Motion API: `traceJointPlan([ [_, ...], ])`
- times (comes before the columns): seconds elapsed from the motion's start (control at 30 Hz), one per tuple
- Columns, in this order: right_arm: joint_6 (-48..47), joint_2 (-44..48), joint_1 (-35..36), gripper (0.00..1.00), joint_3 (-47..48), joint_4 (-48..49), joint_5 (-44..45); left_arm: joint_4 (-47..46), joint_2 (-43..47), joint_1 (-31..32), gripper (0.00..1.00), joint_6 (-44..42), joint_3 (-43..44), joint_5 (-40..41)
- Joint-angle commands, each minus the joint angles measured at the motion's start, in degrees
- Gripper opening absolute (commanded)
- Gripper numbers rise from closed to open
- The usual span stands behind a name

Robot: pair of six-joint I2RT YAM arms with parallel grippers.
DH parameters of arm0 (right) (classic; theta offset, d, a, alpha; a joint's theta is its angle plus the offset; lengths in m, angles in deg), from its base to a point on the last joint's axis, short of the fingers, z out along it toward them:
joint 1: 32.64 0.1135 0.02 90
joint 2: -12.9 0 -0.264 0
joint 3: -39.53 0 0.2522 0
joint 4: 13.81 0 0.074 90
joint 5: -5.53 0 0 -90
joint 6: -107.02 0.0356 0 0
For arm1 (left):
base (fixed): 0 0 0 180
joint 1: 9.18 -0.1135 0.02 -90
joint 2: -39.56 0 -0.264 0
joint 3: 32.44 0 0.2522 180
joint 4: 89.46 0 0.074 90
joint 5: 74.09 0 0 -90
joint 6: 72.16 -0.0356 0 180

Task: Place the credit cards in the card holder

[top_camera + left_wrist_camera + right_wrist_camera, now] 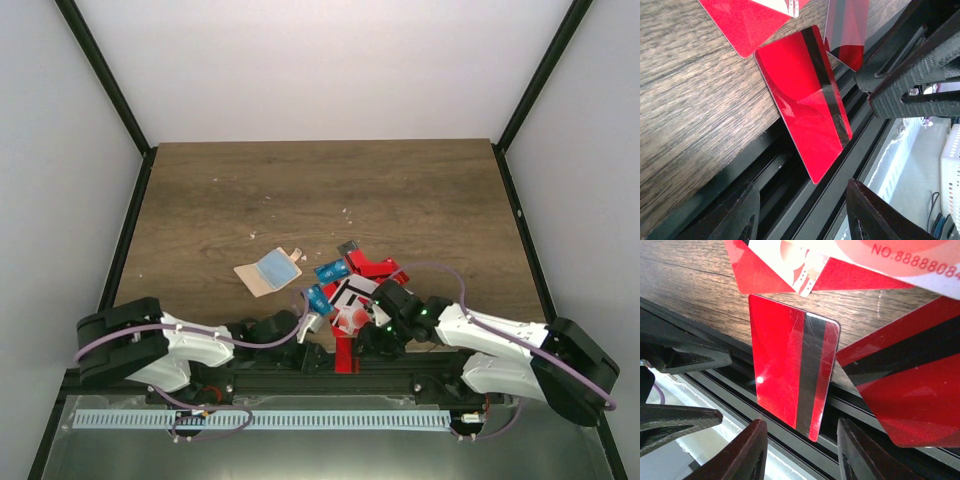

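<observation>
The credit cards (352, 282) lie heaped near the table's front edge, mostly red with some blue and white. One red card (345, 352) with a dark stripe overhangs that edge, and both wrist views show this red card (805, 100) (785, 370). My left gripper (802, 186) is open just short of its free corner. My right gripper (801, 422) is open, with the card's end reaching between its fingertips and a gap on each side. The tan card holder (252, 278) lies apart to the left with a pale blue panel (273, 265) on it.
Black rails (790, 200) run along the table's near edge under the overhanging card. The two grippers (318, 335) (362, 335) sit close together there; the right one's fingers (910, 75) loom in the left wrist view. Small white crumbs dot the wooden table (300, 190).
</observation>
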State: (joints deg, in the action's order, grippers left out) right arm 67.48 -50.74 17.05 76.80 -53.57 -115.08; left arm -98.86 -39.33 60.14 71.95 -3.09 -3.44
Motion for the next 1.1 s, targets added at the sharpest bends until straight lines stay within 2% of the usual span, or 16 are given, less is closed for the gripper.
traceJointPlan([
  [0.0,0.2,-0.2,0.4,0.39,-0.6,1.8,-1.0,-5.9,-3.4,0.6,0.5,2.2,1.5,0.3],
  [0.33,0.6,0.4,0.4,0.3,-2.4,3.5,-1.8,-9.6,-10.3,0.7,0.5,4.0,3.1,1.0],
  [0.57,0.8,0.3,0.4,0.26,-3.6,4.6,-2.3,-12.3,-15.3,0.7,0.45,4.5,5.1,0.8],
  [0.73,0.9,0.2,0.4,0.23,-4.1,5.3,-2.6,-13.0,-16.6,0.7,0.37,4.8,5.5,1.6],
  [1.07,1.6,-0.1,0.5,0.17,-4.8,6.9,-3.4,-16.3,-16.5,0.7,0.09,4.1,5.7,1.4],
])
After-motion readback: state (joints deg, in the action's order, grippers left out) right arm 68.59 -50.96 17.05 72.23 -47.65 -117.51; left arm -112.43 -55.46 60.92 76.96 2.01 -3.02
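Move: The red card overhanging the table's near edge has its middle about 5 cm to the left gripper's right, 1 cm ahead and 2 cm lower. From the right gripper, this card lies some 4 cm left, 1 cm back and 3 cm down. The striped red card is about 4 cm to the right gripper's right and 2 cm ahead; the white card with red circles is roughly 7 cm ahead of it and 3 cm left. Bring the left gripper about 4 cm to the right and some 2 cm down onto the overhanging red card. Late in the reach, shut its half-open fingers to pinch the card's left edge, one pad above and one below. Meanwhile sink the right gripper about 1 cm, drawing slightly back, and narrow its fingers around the card's near right corner. ##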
